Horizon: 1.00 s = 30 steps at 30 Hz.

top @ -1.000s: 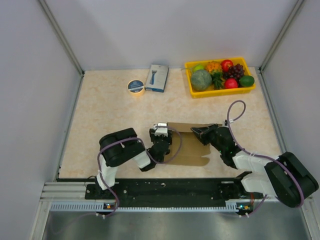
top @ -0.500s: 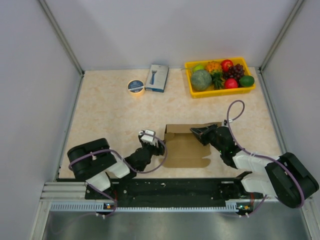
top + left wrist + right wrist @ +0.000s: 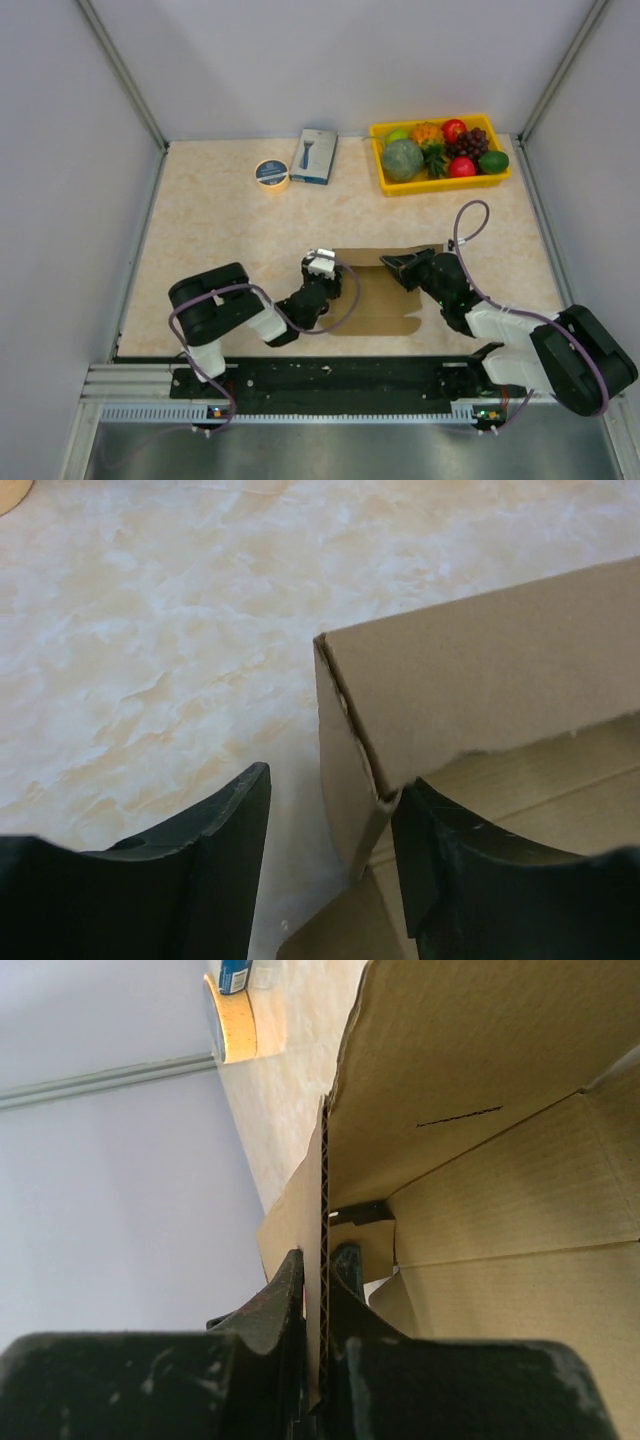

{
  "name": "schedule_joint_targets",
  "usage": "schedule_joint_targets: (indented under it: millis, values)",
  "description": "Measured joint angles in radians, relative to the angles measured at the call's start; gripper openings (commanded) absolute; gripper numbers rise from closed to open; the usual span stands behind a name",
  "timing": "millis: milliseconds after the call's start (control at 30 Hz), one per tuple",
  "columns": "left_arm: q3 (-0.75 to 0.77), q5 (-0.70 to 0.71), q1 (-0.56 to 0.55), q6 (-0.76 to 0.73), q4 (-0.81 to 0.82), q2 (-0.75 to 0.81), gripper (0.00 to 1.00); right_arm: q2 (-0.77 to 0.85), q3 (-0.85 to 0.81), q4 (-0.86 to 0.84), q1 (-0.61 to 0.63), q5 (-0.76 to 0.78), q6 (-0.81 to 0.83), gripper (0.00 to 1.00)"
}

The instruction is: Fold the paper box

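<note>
The brown paper box (image 3: 375,292) lies partly raised at the table's near middle. My left gripper (image 3: 331,272) is at its left edge. In the left wrist view the jaws (image 3: 330,825) are open and straddle the box's upright left wall (image 3: 345,780). The right finger (image 3: 440,870) touches the wall's inner side and the left finger (image 3: 215,860) is apart from it. My right gripper (image 3: 391,263) is shut on the box's right flap. In the right wrist view the fingers (image 3: 322,1295) pinch the flap's corrugated edge (image 3: 323,1190), with the box interior (image 3: 500,1210) beyond.
A yellow tray (image 3: 440,186) of fruit stands at the back right. A blue-and-white printed box (image 3: 315,155) and a tape roll (image 3: 271,173) lie at the back middle; the roll also shows in the right wrist view (image 3: 235,1020). Grey walls enclose the table.
The left arm swung away to the left half a second ago and has come back to the box's left wall. The right gripper has kept its hold without moving.
</note>
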State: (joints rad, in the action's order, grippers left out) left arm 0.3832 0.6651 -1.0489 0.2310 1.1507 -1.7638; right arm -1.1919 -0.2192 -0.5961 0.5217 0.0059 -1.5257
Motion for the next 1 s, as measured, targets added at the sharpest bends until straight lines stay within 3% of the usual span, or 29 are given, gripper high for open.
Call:
schedule_joint_targets:
  millis: [133,333,433,467,500,867,933,1000]
  values:
    - [0.094,0.064,0.007,-0.055,-0.002,-0.085,0.35,0.000,0.000,-0.001,0.000,0.000,0.000,0.00]
    - [0.180,0.156,0.006,-0.097,-0.004,-0.149,0.40,0.000,-0.002,-0.006,-0.001,0.012,-0.004,0.00]
    - [0.204,0.196,0.006,-0.105,0.003,-0.180,0.20,-0.004,-0.010,0.000,-0.001,0.016,-0.004,0.00]
    - [0.216,0.207,0.005,-0.106,-0.003,-0.189,0.04,-0.007,-0.012,0.000,-0.001,0.017,-0.004,0.00]
    - [0.233,0.220,0.005,-0.105,-0.022,-0.196,0.00,-0.009,-0.013,0.000,0.000,0.018,-0.004,0.00]
    - [0.407,0.406,-0.015,-0.026,-0.164,-0.288,0.00,-0.015,-0.018,-0.002,-0.001,0.057,-0.023,0.00]
    - [0.437,0.447,-0.021,0.033,-0.232,-0.289,0.00,-0.002,-0.018,0.008,0.002,0.059,-0.024,0.00]
    - [0.525,0.520,-0.032,0.182,-0.449,-0.290,0.00,0.006,-0.019,0.019,0.006,0.071,-0.027,0.00]
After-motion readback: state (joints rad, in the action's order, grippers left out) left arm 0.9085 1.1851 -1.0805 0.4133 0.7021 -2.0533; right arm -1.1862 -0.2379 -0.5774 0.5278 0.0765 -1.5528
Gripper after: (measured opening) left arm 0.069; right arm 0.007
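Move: Just ahead of the open left fingers, about 3 cm forward and 1 cm right at nearly the same height, stands the left corner of the paper box's raised far wall. The box floor's middle lies some 8 cm back and 11 cm right, 4 cm lower; the tape roll is roughly 21 cm ahead and 13 cm left, 3 cm lower. From the right hand, that corner lies about 13 cm left, 3 cm ahead and 3 cm lower. Reaching forward about 6 cm and drifting some 2 cm right at almost constant height, the left hand runs its fingers onto the box's left corner, one outside the end flap and one inside, and shuts to pinch the cardboard while swinging about 30 degrees counter-clockwise. The right hand keeps its grip on the raised cardboard and shifts about 1 cm forward. ##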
